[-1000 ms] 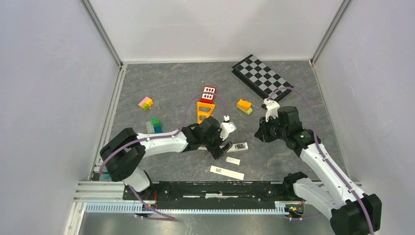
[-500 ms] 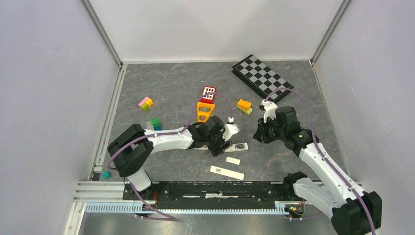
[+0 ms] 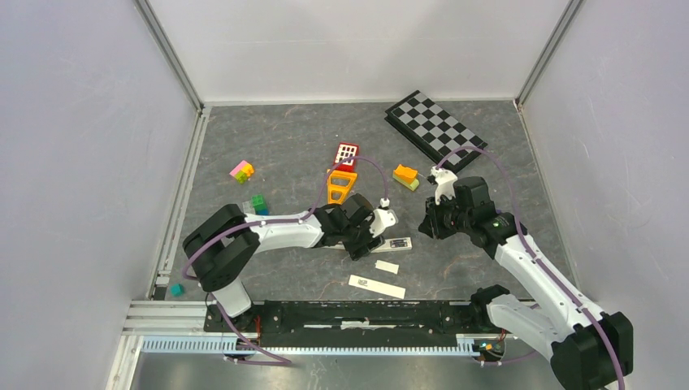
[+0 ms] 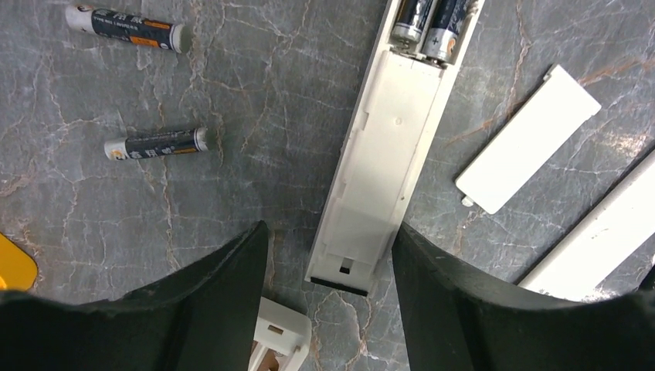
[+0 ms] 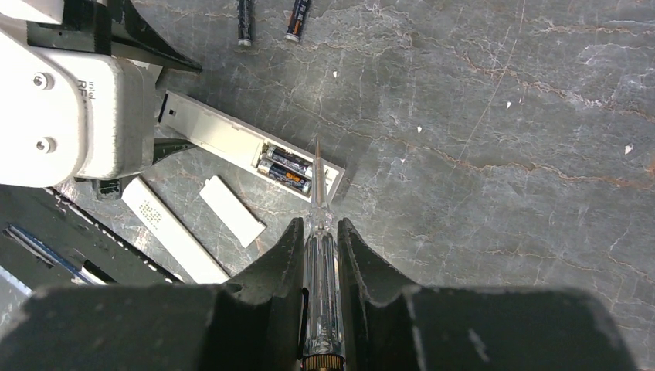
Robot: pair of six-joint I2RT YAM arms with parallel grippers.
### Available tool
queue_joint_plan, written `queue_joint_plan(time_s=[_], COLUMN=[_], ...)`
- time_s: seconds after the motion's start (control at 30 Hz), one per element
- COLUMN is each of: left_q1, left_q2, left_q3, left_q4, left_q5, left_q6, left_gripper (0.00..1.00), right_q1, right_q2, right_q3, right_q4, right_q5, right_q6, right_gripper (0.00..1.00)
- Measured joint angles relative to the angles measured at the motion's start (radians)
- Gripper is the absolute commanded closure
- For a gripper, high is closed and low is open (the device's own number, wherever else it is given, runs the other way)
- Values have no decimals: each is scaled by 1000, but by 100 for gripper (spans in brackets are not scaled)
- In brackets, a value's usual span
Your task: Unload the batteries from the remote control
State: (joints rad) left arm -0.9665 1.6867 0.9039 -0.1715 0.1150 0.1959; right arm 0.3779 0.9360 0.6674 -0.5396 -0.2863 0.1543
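Note:
The white remote control (image 4: 386, 147) lies back-up on the table, its compartment uncovered with two batteries (image 4: 429, 22) in it. Two loose batteries (image 4: 158, 144) (image 4: 127, 27) lie to its left. My left gripper (image 4: 330, 232) is open and straddles the remote's lower end; a gap shows beside the left finger (image 4: 224, 301). My right gripper (image 5: 318, 224) is shut on a clear-handled grey tool (image 5: 320, 270), whose tip hovers at the batteries in the compartment (image 5: 286, 171). In the top view the remote (image 3: 398, 243) sits between both grippers.
The loose battery cover (image 4: 529, 139) and a second white remote (image 4: 595, 239) lie right of the remote. Toy blocks (image 3: 341, 185) (image 3: 405, 176) (image 3: 258, 203) and a checkerboard (image 3: 435, 128) sit farther back. Walls enclose the table.
My left gripper has come down over the remote's end and its jaws have narrowed. The right gripper with the tool has shifted slightly toward the remote.

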Motion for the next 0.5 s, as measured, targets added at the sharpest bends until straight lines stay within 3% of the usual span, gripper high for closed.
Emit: queue_joint_plan(time_s=[0.2, 0.5], left_q1=[-11, -18], left_q2=[2, 1], left_q3=[0, -1], left_q4=[1, 2], left_q5=[-6, -21], left_q6=[8, 11], left_gripper=[59, 68], right_q1=[1, 5], right_q2=[2, -3], right_q3=[0, 0], right_q4=[0, 0], right_q5=[2, -1], right_q6=[2, 2], right_gripper=[100, 100])
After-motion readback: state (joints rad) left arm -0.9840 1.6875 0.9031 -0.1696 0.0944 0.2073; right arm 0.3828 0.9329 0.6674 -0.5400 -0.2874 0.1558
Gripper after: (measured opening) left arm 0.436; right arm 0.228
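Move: The open remote control's left end already sits between the left hand's parted fingers. Its middle lies about 7 cm to the right, level fore-and-aft and barely 1 cm below. From the left hand, the small battery cover lies about 5 cm back and 7 cm right; two loose batteries lie roughly 7 cm ahead, 1 cm right, and 10 cm ahead, 5 cm right. From the right hand, the remote's middle is some 12 cm left, 1 cm back and 11 cm below. The left fingers close on the remote control's left end, narrowing from about two thirds open to under half and pinching it across its width, so both fingertips now bear on its long sides. The left hand otherwise stays put low at the table, shifting less than half a centimetre. The right hand holds still with the shut-in screwdriver, its tip poised towards the batteries. ##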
